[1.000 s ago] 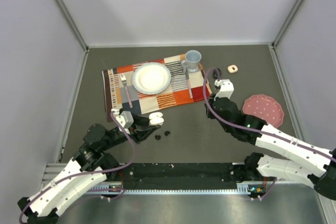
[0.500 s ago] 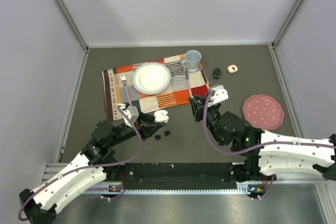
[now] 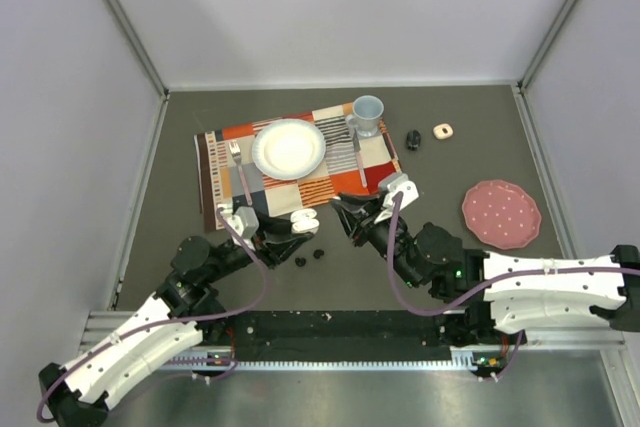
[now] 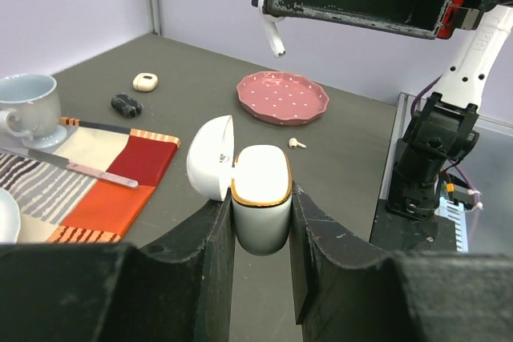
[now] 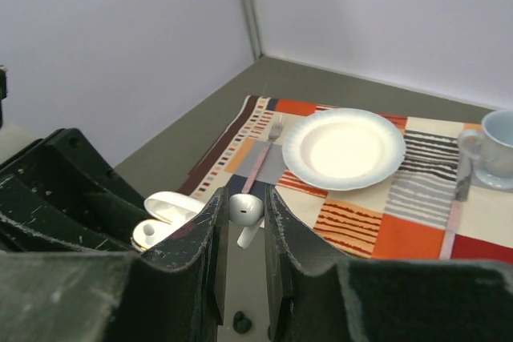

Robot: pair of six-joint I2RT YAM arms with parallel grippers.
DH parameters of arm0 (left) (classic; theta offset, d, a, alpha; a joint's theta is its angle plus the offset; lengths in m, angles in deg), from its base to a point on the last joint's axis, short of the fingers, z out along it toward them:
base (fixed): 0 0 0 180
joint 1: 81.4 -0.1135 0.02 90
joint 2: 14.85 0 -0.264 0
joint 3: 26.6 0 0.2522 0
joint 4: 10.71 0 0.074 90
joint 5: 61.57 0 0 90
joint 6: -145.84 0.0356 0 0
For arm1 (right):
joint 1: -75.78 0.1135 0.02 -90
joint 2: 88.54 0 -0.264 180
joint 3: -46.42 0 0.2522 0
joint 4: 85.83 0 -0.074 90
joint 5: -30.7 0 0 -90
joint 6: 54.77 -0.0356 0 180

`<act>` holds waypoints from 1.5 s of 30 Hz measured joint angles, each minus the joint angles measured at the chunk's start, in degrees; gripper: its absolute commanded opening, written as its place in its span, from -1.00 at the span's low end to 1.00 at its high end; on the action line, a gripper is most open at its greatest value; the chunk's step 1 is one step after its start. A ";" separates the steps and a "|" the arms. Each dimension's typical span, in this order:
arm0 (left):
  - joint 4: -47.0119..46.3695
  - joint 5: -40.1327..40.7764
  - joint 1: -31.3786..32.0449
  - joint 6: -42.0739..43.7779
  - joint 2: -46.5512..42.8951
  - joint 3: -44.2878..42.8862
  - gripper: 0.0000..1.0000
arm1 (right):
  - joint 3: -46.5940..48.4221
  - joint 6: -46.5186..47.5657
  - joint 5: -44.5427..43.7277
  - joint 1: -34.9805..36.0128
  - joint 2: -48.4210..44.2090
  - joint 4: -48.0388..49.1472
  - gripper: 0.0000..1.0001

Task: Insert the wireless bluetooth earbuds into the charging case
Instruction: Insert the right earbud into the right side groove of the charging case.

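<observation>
A white charging case (image 4: pixel 260 190) with a gold rim and its lid swung open is raised off the table, and my left gripper (image 4: pixel 259 203) is shut on its body. From above the case (image 3: pixel 303 222) sits left of centre. My right gripper (image 5: pixel 245 196) is shut on a white stemmed earbud (image 5: pixel 245 212), stem pointing down, just right of the open case (image 5: pixel 160 220). In the left wrist view that earbud (image 4: pixel 274 38) hangs from the right gripper's fingers above the case. Two black earbuds (image 3: pixel 300 261) (image 3: pixel 319 254) lie on the table below. Another white earbud (image 4: pixel 297 143) lies beyond the case.
A patterned placemat (image 3: pixel 330 182) carries a white plate (image 3: pixel 289 148), a fork (image 3: pixel 238 162), a knife (image 3: pixel 359 152) and a blue mug (image 3: pixel 367 115). A pink dotted plate (image 3: pixel 500 212) sits at the right. A small black object (image 3: pixel 413 139) and a cream one (image 3: pixel 443 131) lie at the back.
My right arm has swung left from near the pink plate to beside the open case, carrying the white earbud. The left gripper with the case has shifted only slightly.
</observation>
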 measured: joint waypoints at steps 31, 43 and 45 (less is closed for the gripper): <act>-2.01 -0.63 0.00 3.63 -4.20 2.25 -1.00 | 2.67 -1.07 11.56 0.70 9.40 1.77 -0.92; -1.95 -0.35 0.00 3.69 -5.05 2.25 -1.00 | 2.67 1.16 9.51 0.74 9.40 2.62 -0.93; -1.95 -0.24 0.00 3.72 -5.05 2.25 -1.00 | 2.67 1.33 9.49 0.74 9.42 2.64 -0.93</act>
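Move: The open charging case, held upright in the left gripper, lies about 6 cm left of the right hand, 2 cm back and 6 cm below; its raised lid stands some 2 cm forward of its middle. Two black earbuds lie on the table roughly 22 cm below the right hand, 6 cm left and 2 cm ahead. From the left hand, the pinched right earbud is about 6 cm right, 2 cm ahead and 6 cm above. Carry the pinched earbud left with the right gripper, about 6 cm, easing back and down some 2 cm each and turning roughly 10 degrees counter-clockwise, until its stem comes to the mouth of the case's empty groove on the right hand's side; finish with a slight forward shift. Keep the left grip on the case, raising it about 1 cm and tipping those fingers up a little. ##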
